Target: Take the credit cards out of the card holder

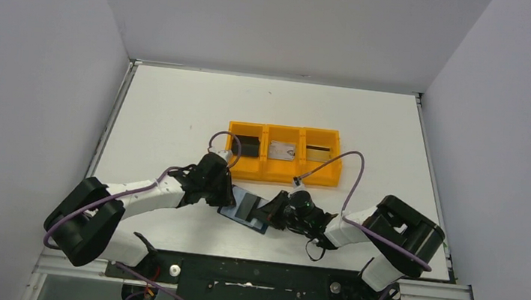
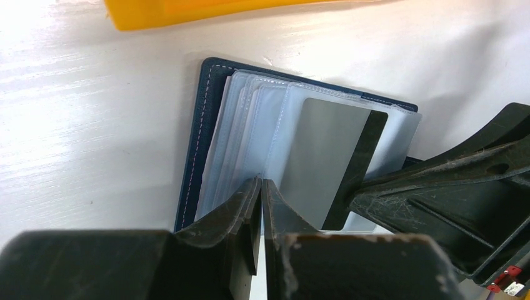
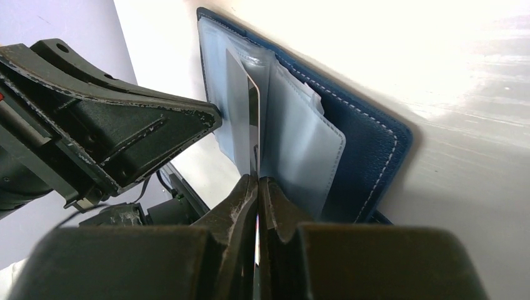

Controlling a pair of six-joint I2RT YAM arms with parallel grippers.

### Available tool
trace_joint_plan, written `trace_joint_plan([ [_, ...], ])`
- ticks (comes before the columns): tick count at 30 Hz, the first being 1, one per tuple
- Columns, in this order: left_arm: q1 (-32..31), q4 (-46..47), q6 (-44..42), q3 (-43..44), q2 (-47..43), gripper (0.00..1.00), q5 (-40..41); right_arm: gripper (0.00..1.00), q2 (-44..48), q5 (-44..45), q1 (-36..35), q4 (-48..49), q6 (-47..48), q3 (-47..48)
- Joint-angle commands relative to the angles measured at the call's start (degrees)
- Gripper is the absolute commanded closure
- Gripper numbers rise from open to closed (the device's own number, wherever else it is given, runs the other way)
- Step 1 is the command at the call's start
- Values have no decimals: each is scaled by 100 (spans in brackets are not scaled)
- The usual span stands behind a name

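Note:
The navy card holder (image 1: 250,224) lies open on the table just in front of the orange tray. Its clear sleeves (image 2: 250,119) fan upward. My left gripper (image 2: 260,182) is shut on the edge of one clear sleeve, to the left of the card. A silver-grey credit card (image 2: 325,153) with a dark stripe stands partly in a sleeve. My right gripper (image 3: 257,179) is shut on that card's edge (image 3: 240,119). From above, the left gripper (image 1: 229,197) and right gripper (image 1: 265,214) meet over the holder from opposite sides.
The orange three-compartment tray (image 1: 281,174) stands right behind the holder. It holds a dark item (image 1: 248,146) on the left, a silver card (image 1: 282,150) in the middle and a dark-striped card (image 1: 316,153) on the right. White walls close in the table.

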State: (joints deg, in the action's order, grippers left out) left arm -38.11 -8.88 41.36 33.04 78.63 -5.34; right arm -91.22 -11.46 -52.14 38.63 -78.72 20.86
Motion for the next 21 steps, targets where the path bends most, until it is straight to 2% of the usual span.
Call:
trace_joint_plan([
  [1, 4, -585, -112, -138, 210, 93, 501, 100, 274, 52, 52, 284, -21, -81],
  [6, 5, -666, -122, -79, 67, 92, 522, 99, 275, 91, 83, 205, -70, -82],
  [13, -8, -819, -302, 360, -507, 67, 385, 99, -87, 60, 91, 177, -146, 161],
  [17, -17, -637, -387, 580, -967, 59, 173, 99, -190, 19, 109, 64, -163, 232],
  [21, -9, 190, -332, 320, -1053, 56, -550, 99, -334, -61, 108, 48, -119, 349],
])
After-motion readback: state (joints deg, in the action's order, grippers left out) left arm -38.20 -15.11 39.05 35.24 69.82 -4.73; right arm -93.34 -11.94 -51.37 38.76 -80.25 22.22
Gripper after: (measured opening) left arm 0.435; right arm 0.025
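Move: The credit card lies about 5 cm to the left hand's right and 1 cm ahead of it, level with its tips. The card holder's middle is 4 cm to this hand's right, and the yellow tray's middle stands some 17 cm ahead and 13 cm right. From the right hand, already pinching near the card's edge, the card's middle lies about 2 cm ahead, 2 cm left and slightly below. Straight up, after a brief pause, goes the left hand by about 4 cm: its fingers, nearly shut, open to a bit under half and come free of the holder's pages, while the wrist tilts some 5 degrees. The right hand stays low and keeps its pinch on the card's edge, first easing slightly right, then about 1 cm forward and left. ##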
